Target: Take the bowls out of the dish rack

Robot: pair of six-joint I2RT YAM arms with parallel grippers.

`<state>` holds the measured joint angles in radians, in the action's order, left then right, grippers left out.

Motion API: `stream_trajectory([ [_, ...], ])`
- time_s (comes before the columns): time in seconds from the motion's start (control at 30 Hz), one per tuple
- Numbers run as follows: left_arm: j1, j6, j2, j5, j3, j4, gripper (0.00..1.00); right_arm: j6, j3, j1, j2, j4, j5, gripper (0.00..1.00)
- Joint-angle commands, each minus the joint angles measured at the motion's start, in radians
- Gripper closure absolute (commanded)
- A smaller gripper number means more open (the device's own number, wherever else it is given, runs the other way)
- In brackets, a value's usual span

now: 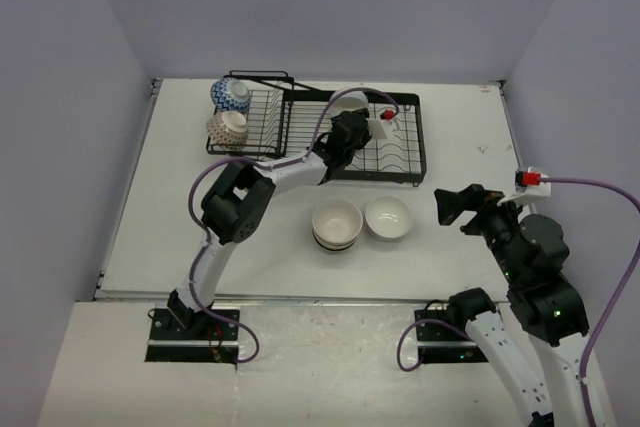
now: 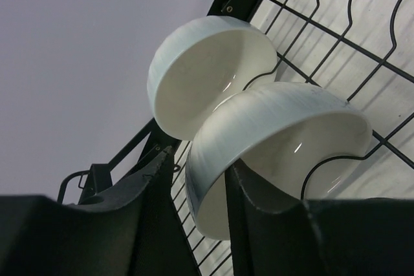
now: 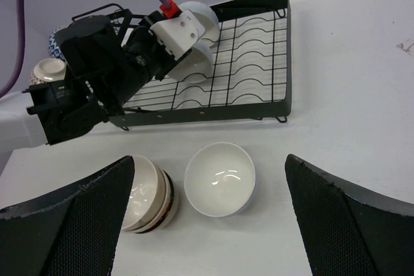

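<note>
In the black dish rack two white bowls stand on edge, one behind the other. My left gripper straddles the nearer bowl's rim, one finger inside against the wall, the other outside with a thin gap showing, and it is closing. From above, the left gripper sits over the rack's middle. A blue-and-white bowl and a cream bowl rest in the rack's smaller left section. My right gripper hovers wide open and empty above the table at the right.
On the table in front of the rack stand a stack of cream bowls with a dark band and a single white bowl; in the right wrist view the white bowl lies between my right fingers, far below them.
</note>
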<state>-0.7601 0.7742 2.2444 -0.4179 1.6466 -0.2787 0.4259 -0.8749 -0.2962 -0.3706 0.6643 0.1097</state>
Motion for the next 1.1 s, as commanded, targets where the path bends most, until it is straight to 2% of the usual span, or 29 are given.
stream_trajectory([
  [0.0, 0.005, 0.03, 0.026, -0.022, 0.012, -0.083, 0.62, -0.022, -0.003, 0.0, 0.005, -0.031, -0.001, 0.01],
  [0.13, 0.005, 0.03, 0.046, -0.019, 0.01, -0.086, 0.71, -0.026, -0.001, 0.0, 0.015, -0.032, 0.007, 0.01],
  [0.2, 0.005, 0.028, 0.06, -0.027, 0.009, -0.096, 0.79, -0.027, 0.001, 0.0, 0.018, -0.032, 0.007, 0.01],
  [0.23, 0.005, 0.028, 0.066, -0.039, 0.01, -0.102, 0.84, -0.027, 0.001, 0.0, 0.019, -0.032, 0.008, 0.01],
  [0.27, 0.005, 0.03, 0.072, -0.044, 0.01, -0.111, 0.95, -0.029, 0.002, 0.0, 0.021, -0.034, 0.008, 0.01],
  [0.3, 0.005, 0.031, 0.083, -0.051, 0.01, -0.119, 1.0, -0.03, 0.004, 0.0, 0.022, -0.035, 0.008, 0.01],
  [0.53, 0.005, 0.051, 0.115, -0.174, 0.007, -0.252, 1.0, -0.035, 0.008, 0.0, 0.027, -0.04, 0.01, 0.01],
  [0.7, 0.005, 0.105, 0.121, -0.237, -0.039, -0.447, 1.0, -0.036, 0.011, 0.0, 0.033, -0.042, 0.007, 0.01],
  [0.83, 0.005, 0.137, 0.123, -0.243, -0.083, -0.62, 1.0, -0.036, 0.016, 0.0, 0.047, -0.048, 0.001, 0.01],
  [1.07, 0.007, 0.166, 0.168, -0.234, -0.131, -0.818, 1.0, -0.038, 0.024, 0.0, 0.071, -0.057, -0.015, 0.01],
])
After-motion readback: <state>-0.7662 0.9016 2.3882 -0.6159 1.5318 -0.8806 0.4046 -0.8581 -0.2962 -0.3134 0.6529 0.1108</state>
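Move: My left hand's half-open fingers already straddle the upper-left rim of the nearer white bowl in the rack. The bowl's middle lies about 2 cm ahead, 3 cm right and 4 cm below. The rear white bowl stands some 6 cm beyond it. On the table, the bowl stack is about 22 cm back and straight below, the lone white bowl 21 cm back and 13 cm right. From my idle right hand, the nearer bowl is roughly 34 cm ahead, 23 cm left, 21 cm below. I shut my left fingers on the nearer bowl's upper-left rim, one inside and one outside, while easing about 2 cm left and 1.5 cm forward. With the rim pinched, I then stay nearly in place and tip the fingers up some 15 degrees, having swung them about 10 degrees counter-clockwise. ##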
